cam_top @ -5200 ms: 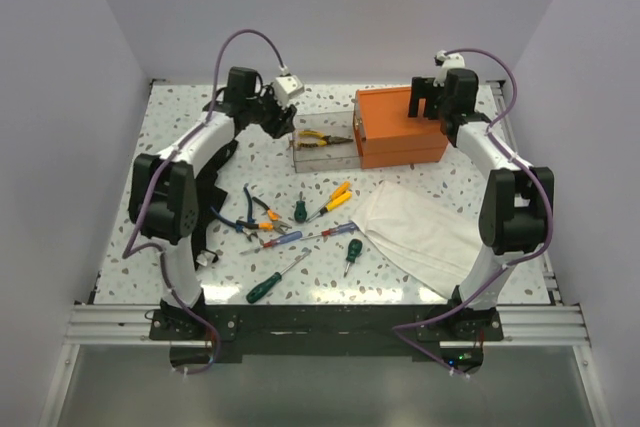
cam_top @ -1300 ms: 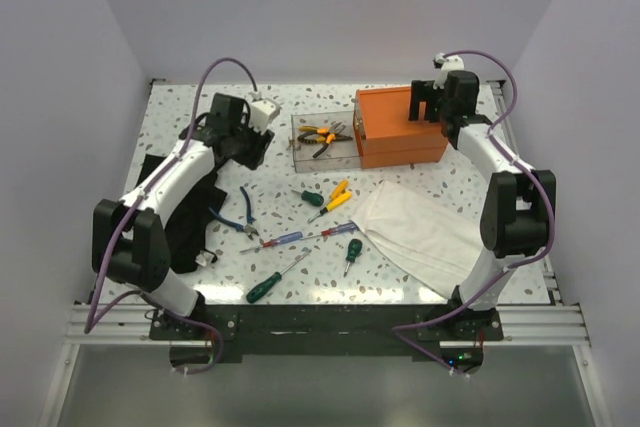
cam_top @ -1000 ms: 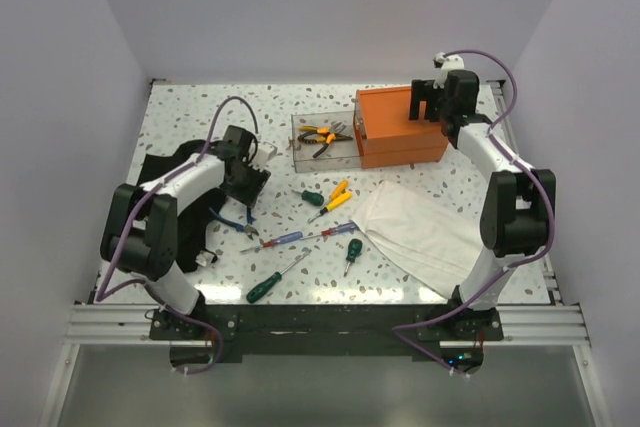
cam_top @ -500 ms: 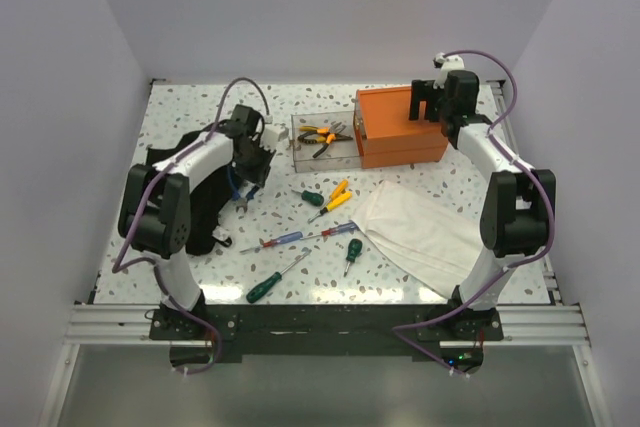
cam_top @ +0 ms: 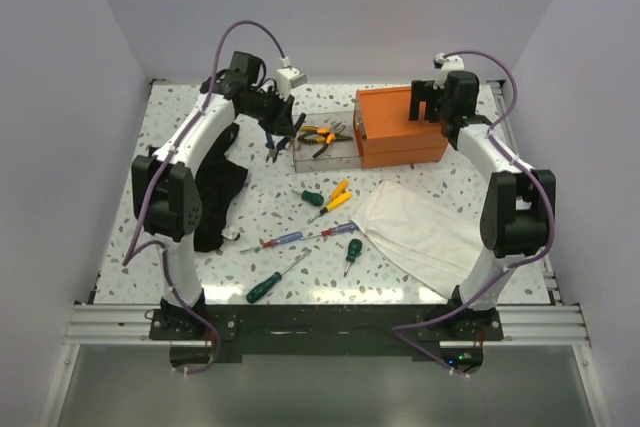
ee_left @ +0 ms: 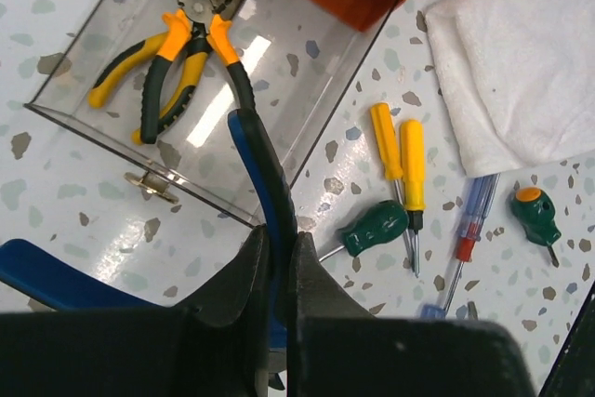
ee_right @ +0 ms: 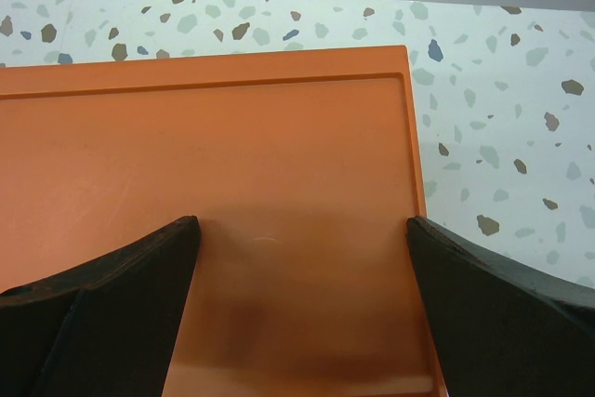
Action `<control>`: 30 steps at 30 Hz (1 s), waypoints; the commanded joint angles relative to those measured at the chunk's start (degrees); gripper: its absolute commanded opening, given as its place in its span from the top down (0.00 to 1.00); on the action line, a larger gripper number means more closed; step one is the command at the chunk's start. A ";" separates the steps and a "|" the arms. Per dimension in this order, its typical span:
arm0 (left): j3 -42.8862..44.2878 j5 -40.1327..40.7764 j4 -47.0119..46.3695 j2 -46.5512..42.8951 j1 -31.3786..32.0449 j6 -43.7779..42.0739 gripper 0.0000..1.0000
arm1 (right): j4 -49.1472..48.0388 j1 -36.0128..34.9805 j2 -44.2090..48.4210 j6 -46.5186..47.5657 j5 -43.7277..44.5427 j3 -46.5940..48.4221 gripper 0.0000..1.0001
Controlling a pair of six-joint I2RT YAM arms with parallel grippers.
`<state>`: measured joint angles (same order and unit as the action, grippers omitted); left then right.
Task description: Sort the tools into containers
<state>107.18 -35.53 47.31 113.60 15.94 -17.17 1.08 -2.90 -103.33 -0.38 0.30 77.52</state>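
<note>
My left gripper [cam_top: 277, 130] is shut on the blue-handled pliers [ee_left: 263, 166] and holds them in the air just left of the clear pull-out drawer [cam_top: 345, 154]. One blue handle is pinched between the jaws, while the other [ee_left: 45, 276] sticks out to the left. In the drawer lie yellow-and-black pliers [ee_left: 174, 60]. The orange box [cam_top: 400, 129] stands just right of the drawer. Over its lid [ee_right: 232, 165] my right gripper [ee_right: 302, 258] is spread wide open, holding nothing. Yellow screwdrivers [ee_left: 398, 148] and a green one [ee_left: 376, 228] lie on the table below.
More screwdrivers lie mid-table: red-and-blue [cam_top: 290, 238], small green [cam_top: 352, 250], large green [cam_top: 265, 287]. A white cloth [cam_top: 420, 227] is spread at the right. Black fabric [cam_top: 215, 192] lies at the left under my left arm. Walls close in on three sides.
My left gripper closed on the blue pliers on the table by the black fabric, lifted them and carried them back toward the drawer. The right arm has not moved.
</note>
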 commanded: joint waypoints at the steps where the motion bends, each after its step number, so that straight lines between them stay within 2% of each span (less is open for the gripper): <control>1: -7.84 -7.44 -19.44 -5.31 -0.30 1.25 1.00 | 12.89 2.02 -3.63 -1.90 1.55 -4.04 0.02; 4: -9.36 -8.94 -30.74 -4.71 1.19 4.24 1.00 | 12.72 1.93 -4.25 -1.99 1.29 -3.43 0.02; 9: -0.84 -8.25 -32.37 2.32 3.65 10.05 1.00 | 12.37 1.93 -5.04 -2.34 1.20 -2.11 0.02; 15: -2.58 -3.85 -36.31 5.31 6.20 7.24 1.00 | 12.89 2.02 -6.09 -3.22 0.85 -0.53 0.02; 19: -5.22 -2.18 -38.78 6.19 7.52 1.28 1.00 | 12.89 1.93 -7.06 -3.75 0.15 0.09 0.02; 24: -7.77 1.34 -43.43 7.25 9.19 -1.46 1.00 | 12.72 1.93 -8.03 -4.71 -0.03 0.79 0.02; 27: -8.38 1.25 -42.75 7.60 9.89 -5.58 1.00 | 12.45 1.93 -8.03 -4.89 -0.12 0.71 0.02; 28: -8.47 1.16 -42.22 7.69 9.90 -6.99 0.99 | 12.28 2.02 -8.03 -4.80 -0.12 0.71 0.02; 30: -8.04 0.64 -38.72 7.69 9.90 -8.22 0.86 | 12.19 1.93 -7.77 -4.80 -0.03 0.44 0.02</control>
<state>98.19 -34.41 10.44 122.26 25.39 -19.33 1.58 -2.81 -105.82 -2.31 0.01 80.82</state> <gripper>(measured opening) 0.077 0.979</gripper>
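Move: The left hand holds the blue pliers; the middle of the open drawer they are bound for lies about 12 cm ahead, 14 cm to its right and 16 cm below. The other pliers lie in it, some 13 cm ahead and 13 cm right of the hand; the green screwdriver lies about 10 cm right and 3 cm back, the yellow screwdrivers 16 cm right and 3 cm back. From the right hand, the drawer is about 29 cm left, 2 cm farther out and 15 cm below. The left hand keeps its closed grip on the blue pliers and carries them some 10 cm to the right and about 5 cm forward, in across the drawer's left edge, dipping a little and then lifting on the way. Over the drawer the sideways travel dies out and it sinks about 7 cm from its highest point, the wrist turning some 20 degrees so that the fingers point farther forward and less steeply down. ##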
